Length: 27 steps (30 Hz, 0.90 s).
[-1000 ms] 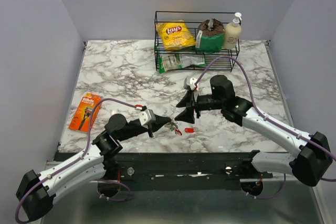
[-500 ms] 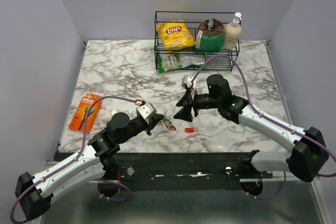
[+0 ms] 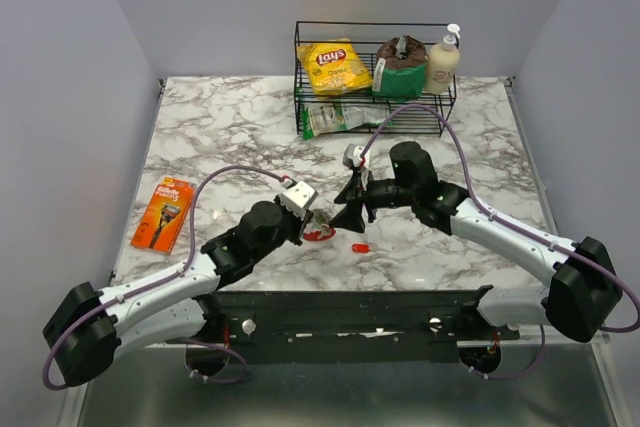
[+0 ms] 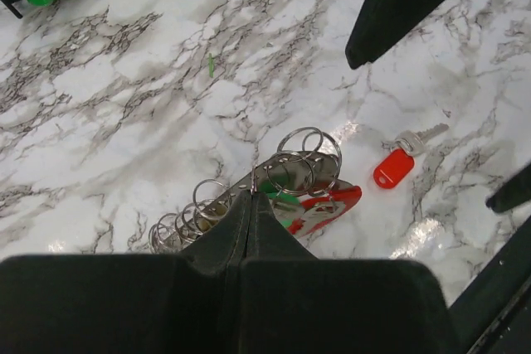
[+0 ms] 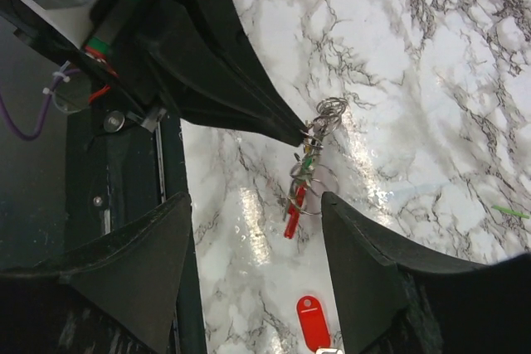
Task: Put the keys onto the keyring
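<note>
My left gripper (image 3: 312, 219) is shut on the keyring bunch (image 4: 309, 155): several thin metal rings, a silvery flat piece, a red oval loop and a green tag. The bunch (image 5: 307, 173) dangles from the closed fingertips just over the marble. One key with a red tag (image 4: 393, 168) lies alone on the table, to the right of the bunch; from above it is a small red spot (image 3: 359, 247). My right gripper (image 3: 352, 203) is open, hanging over the bunch and the red-tagged key (image 5: 311, 322), with nothing between its fingers (image 5: 373, 271).
An orange razor pack (image 3: 163, 213) lies at the table's left edge. At the back stands a black wire rack (image 3: 375, 77) with a chips bag, a dark bag and a bottle; a green packet (image 3: 340, 119) lies in front of it. The front edge (image 3: 300, 289) is close.
My left arm has come down and turned, carrying the keyring bunch under the right gripper. The right gripper has shifted slightly left and stays open. The red-tagged key has not moved.
</note>
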Each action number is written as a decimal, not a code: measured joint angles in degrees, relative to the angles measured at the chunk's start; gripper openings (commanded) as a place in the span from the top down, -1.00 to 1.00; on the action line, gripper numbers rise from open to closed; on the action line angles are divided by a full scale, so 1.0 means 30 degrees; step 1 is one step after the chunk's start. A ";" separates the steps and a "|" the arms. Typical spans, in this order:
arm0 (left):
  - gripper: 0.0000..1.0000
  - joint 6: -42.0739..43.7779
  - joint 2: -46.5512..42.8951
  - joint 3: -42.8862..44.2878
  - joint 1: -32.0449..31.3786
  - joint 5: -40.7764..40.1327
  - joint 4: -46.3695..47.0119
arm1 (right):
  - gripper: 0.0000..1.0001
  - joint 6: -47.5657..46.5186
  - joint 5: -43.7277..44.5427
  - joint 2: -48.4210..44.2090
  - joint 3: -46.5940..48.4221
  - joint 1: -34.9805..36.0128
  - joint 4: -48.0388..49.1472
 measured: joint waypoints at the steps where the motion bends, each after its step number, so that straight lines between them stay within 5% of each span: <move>1: 1.00 0.0066 0.0714 0.0168 0.0000 -0.0240 0.0539 | -0.47 0.0000 0.0000 0.0000 0.0000 0.0000 0.0022; 16: 1.00 -0.0495 0.9581 0.4320 0.4488 0.1282 0.2404 | -0.52 0.0000 0.0517 0.0051 -0.0168 -0.0248 0.0138; 27: 1.00 -0.0393 1.2823 0.7213 0.4903 0.3162 0.2259 | -0.53 0.0000 0.0794 0.0328 -0.0168 -0.0306 0.0197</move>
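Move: The left hand already holds the keyring bunch in shut fingertips. The bare table by the small green strip lies about 12 cm ahead of it, 6 cm to its right and 14 cm below; the loose red-tagged key lies 13 cm to its right, 4 cm back and 13 cm below. From the open, empty right hand the strip is about 14 cm ahead, 2 cm left and 19 cm down, the bunch 5 cm left, level and 8 cm lower. Keeping its pinch on the bunch, the left hand carries it forward about 13 cm towards the table by the green strip, sinking some 5 cm and edging a little right late on, then eases to a stop. Its fingers tip about 10 degrees further down. The wide-open right hand only creeps about a centimetre forward and down. ##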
